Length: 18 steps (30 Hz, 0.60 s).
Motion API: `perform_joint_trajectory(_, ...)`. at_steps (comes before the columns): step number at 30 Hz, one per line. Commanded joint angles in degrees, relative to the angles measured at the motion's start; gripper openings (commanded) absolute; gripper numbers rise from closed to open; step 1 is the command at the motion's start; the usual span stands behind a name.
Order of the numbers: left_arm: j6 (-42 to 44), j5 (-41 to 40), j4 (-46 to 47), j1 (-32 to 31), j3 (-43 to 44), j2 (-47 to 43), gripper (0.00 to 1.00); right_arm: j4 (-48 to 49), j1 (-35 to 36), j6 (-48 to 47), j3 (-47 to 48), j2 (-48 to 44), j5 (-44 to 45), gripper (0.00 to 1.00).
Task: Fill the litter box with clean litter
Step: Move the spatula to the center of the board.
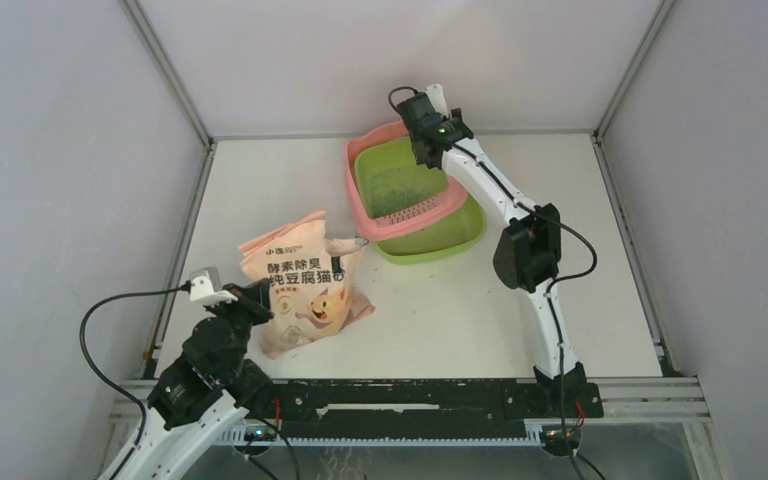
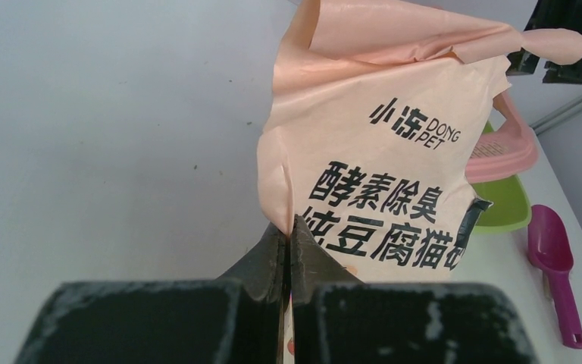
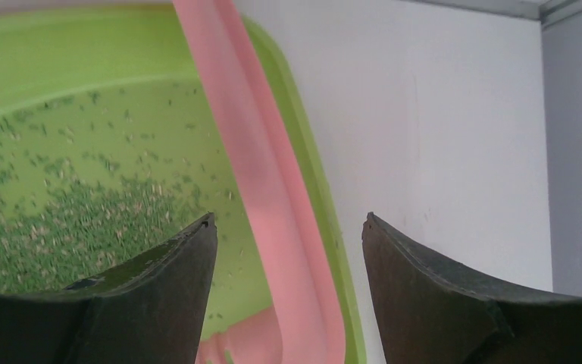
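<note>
The litter box (image 1: 350, 185), a lime-green basin under a pink rim, sits at the back centre of the table. A thin scatter of litter (image 1: 398, 186) lies in the basin. My right gripper (image 1: 430, 152) hovers over the box's far right side. In the right wrist view it (image 3: 288, 220) is open, straddling the pink rim (image 3: 235, 136) without touching it, with litter (image 3: 68, 220) on the green floor to the left. My left gripper (image 1: 263, 298) is shut on the left edge of the peach-pink litter bag (image 1: 305, 285). The left wrist view shows its fingertips (image 2: 288, 227) pinching the bag (image 2: 379, 152), which stands upright.
A magenta scoop (image 2: 553, 258) lies on the table to the right of the bag, with the litter box (image 2: 504, 205) behind it. Grey walls and metal frame rails (image 1: 175, 250) enclose the white table. The right arm (image 1: 525, 250) reaches along the box's right side.
</note>
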Motion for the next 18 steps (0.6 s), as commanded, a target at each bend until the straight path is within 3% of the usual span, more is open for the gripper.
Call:
perform_joint_trajectory(1, -0.01, 0.86, 3.14, 0.17, 5.46, -13.19, 0.00, -1.85, 0.33, -1.70, 6.64, 2.68, 4.95, 0.77)
perform_joint_trajectory(10, -0.01, 0.80, 3.11, 0.20, 5.85, -13.21, 0.00, 1.06, -1.36, -2.03, 0.74, 4.05, 0.80, 0.74)
perform_joint_trajectory(13, -0.01, 0.79, 3.02, 0.19, 6.17, -13.17, 0.00, 1.59, -1.84, -1.79, 0.39, 4.42, 0.80, 0.53)
perform_joint_trajectory(16, -0.08, 0.60, 2.39, 0.21, 6.93, -13.24, 0.00, 1.94, -2.40, -1.10, 0.37, 4.39, 0.76, 0.39)
perform_joint_trajectory(18, -0.17, 0.64, 1.75, 0.20, 7.68, -13.17, 0.00, 1.94, -2.58, -0.85, 0.32, 4.03, 0.61, 0.21)
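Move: Above the right side of the litter box's pink rim, the right hand holds its open fingers astride it, with the gripping spot about 5 cm below, 1 cm ahead and 1 cm right. The loose litter lies some 9 cm left and 2 cm back, about 16 cm down; the spatula lies roughly 22 cm back, 21 cm right and 17 cm below. From the left hand, that rim spot is about 31 cm ahead, 33 cm right and 7 cm below. Lifting barely a centimetre, the right hand then sinks to end about 5 cm lower, drifting nearly 2 cm right, so the pink rim comes in between its finger pads. Late in the descent the fingers close from wide open to about a third, pinching the rim's right side from both sides while the wrist tips down some 5 degrees. ##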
